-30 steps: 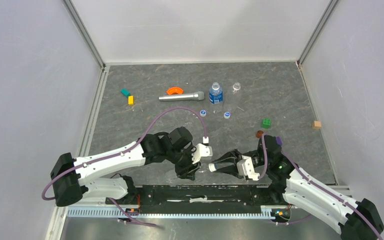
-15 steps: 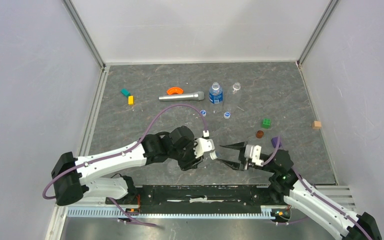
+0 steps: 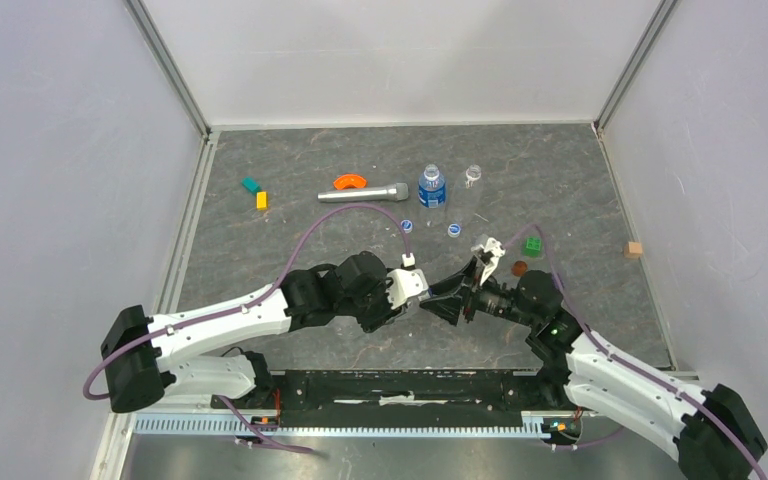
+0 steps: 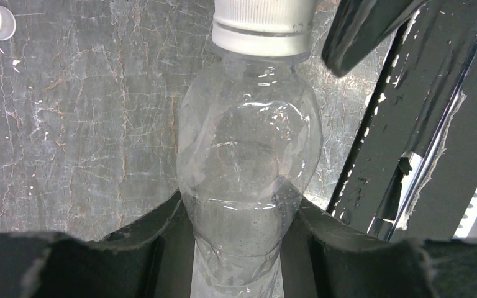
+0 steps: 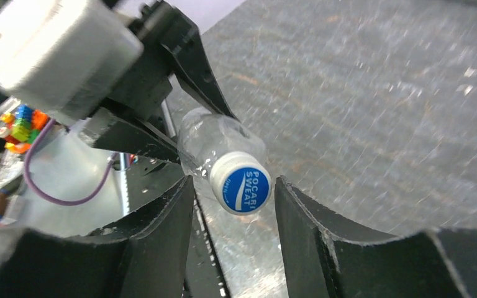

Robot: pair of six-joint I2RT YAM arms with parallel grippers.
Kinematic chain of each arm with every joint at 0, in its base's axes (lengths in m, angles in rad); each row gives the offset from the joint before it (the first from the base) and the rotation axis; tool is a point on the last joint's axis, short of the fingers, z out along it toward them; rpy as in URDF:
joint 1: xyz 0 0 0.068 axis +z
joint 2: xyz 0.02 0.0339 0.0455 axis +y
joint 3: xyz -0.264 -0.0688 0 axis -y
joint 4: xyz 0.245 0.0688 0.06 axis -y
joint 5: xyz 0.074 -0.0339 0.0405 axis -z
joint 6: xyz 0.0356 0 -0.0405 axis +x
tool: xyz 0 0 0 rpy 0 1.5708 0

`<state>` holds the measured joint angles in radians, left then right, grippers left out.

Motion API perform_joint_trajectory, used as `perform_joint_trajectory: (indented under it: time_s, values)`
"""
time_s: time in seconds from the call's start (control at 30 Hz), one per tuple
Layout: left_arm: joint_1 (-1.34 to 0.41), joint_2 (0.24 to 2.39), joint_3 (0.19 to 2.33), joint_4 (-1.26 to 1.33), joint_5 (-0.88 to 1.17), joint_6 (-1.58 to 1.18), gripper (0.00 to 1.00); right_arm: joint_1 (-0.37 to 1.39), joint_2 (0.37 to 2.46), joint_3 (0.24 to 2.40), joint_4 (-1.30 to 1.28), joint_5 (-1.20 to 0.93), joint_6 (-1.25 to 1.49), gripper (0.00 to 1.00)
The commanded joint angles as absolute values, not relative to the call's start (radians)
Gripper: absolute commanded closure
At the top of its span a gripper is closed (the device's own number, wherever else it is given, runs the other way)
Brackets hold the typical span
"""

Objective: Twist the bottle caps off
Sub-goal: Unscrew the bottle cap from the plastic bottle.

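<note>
My left gripper (image 4: 241, 205) is shut on the body of a clear unlabelled bottle (image 4: 248, 161), held off the table near the front middle (image 3: 422, 300). Its cap (image 5: 243, 184), white-rimmed with a blue top, sits on the neck. My right gripper (image 5: 235, 181) stands open around that cap, a gap on each side, fingers not touching it. Two loose bottle caps (image 3: 406, 226) (image 3: 454, 230) lie on the table. A blue-labelled bottle (image 3: 432, 187) and another clear bottle (image 3: 473, 175) stand at the back, both uncapped.
A silver cylinder (image 3: 364, 193) and an orange curved piece (image 3: 349, 181) lie at the back. A green block (image 3: 533, 245) and a brown piece (image 3: 520, 268) sit just beyond my right arm. A wooden cube (image 3: 634, 249) is far right; teal (image 3: 251, 185) and yellow (image 3: 261, 200) blocks far left.
My right gripper has opened off the cap, swung away from the near edge and turned over. My left gripper carried the bottle slightly farther from the near edge.
</note>
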<state>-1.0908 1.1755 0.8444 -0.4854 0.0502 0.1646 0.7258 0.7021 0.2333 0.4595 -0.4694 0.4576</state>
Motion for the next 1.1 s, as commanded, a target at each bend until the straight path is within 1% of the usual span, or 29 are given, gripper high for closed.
perform_joint_trajectory:
  time_s: [0.0, 0.1, 0.17, 0.3, 0.37, 0.4, 0.43, 0.47, 0.53, 0.6, 0.67, 0.73, 0.8, 0.9, 0.97, 1.07]
  values:
    - [-1.096, 1.164, 0.852, -0.433, 0.034, 0.141, 0.76, 0.725, 0.777, 0.249, 0.544, -0.532, 0.638, 0.48]
    - [-1.097, 1.164, 0.851, -0.434, 0.035, 0.142, 0.76, 0.725, 0.799, 0.233, 0.618, -0.543, 0.674, 0.52]
    - [-1.096, 1.163, 0.85, -0.434, 0.037, 0.142, 0.76, 0.725, 0.799, 0.228, 0.638, -0.543, 0.678, 0.52]
    - [-1.097, 1.156, 0.845, -0.437, 0.038, 0.143, 0.76, 0.724, 0.769, 0.233, 0.596, -0.492, 0.645, 0.46]
    - [-1.097, 1.154, 0.844, -0.439, 0.038, 0.144, 0.76, 0.724, 0.761, 0.23, 0.586, -0.481, 0.639, 0.46]
    - [-1.096, 1.154, 0.844, -0.438, 0.041, 0.143, 0.76, 0.723, 0.762, 0.231, 0.581, -0.479, 0.636, 0.49]
    - [-1.096, 1.152, 0.844, -0.439, 0.043, 0.143, 0.76, 0.725, 0.766, 0.232, 0.581, -0.485, 0.637, 0.55]
    - [-1.097, 1.152, 0.845, -0.439, 0.044, 0.144, 0.75, 0.724, 0.773, 0.233, 0.585, -0.498, 0.642, 0.59]
    - [-1.096, 1.153, 0.847, -0.439, 0.052, 0.144, 0.72, 0.723, 0.793, 0.233, 0.602, -0.526, 0.656, 0.66]
    - [-1.096, 1.152, 0.85, -0.439, 0.064, 0.142, 0.65, 0.724, 0.811, 0.231, 0.632, -0.551, 0.671, 0.78]
    - [-1.095, 1.152, 0.85, -0.439, 0.075, 0.14, 0.5, 0.724, 0.82, 0.229, 0.653, -0.559, 0.679, 0.88]
    - [-1.096, 1.148, 0.842, -0.438, 0.08, 0.138, 0.39, 0.724, 0.819, 0.223, 0.67, -0.549, 0.69, 0.92]
    - [-1.096, 1.137, 0.824, -0.433, 0.071, 0.132, 0.32, 0.723, 0.809, 0.219, 0.673, -0.532, 0.693, 0.94]
    - [-1.096, 1.103, 0.78, -0.413, 0.039, 0.115, 0.26, 0.724, 0.791, 0.214, 0.675, -0.515, 0.693, 0.98]
    - [-1.095, 1.075, 0.751, -0.389, 0.023, 0.105, 0.24, 0.722, 0.787, 0.213, 0.674, -0.516, 0.694, 1.0]
    - [-1.094, 1.05, 0.727, -0.359, 0.003, 0.088, 0.23, 0.721, 0.794, 0.219, 0.674, -0.53, 0.701, 1.0]
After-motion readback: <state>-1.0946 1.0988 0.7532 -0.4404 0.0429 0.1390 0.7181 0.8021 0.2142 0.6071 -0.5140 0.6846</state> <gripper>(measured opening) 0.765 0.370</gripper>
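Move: The right fingers stand open around the bottle cap, its middle about 2 cm to their left and 1 cm below. The loose caps on the table lie some 14 cm ahead and 18 cm below, one about 4 cm left, the other 6 cm right. The left gripper still holds the clear bottle round its middle; from there the bottle cap is roughly 7 cm right, 6 cm up and 2 cm ahead. Sink the right hand about 1.5 cm and ease it 1 cm left over the bottle cap, rolling its top forward some 10 degrees, then pinch the cap and creep back up. With the cap gripped, open the left fingers off the bottle's body and draw the left hand about 1 cm left and down. ##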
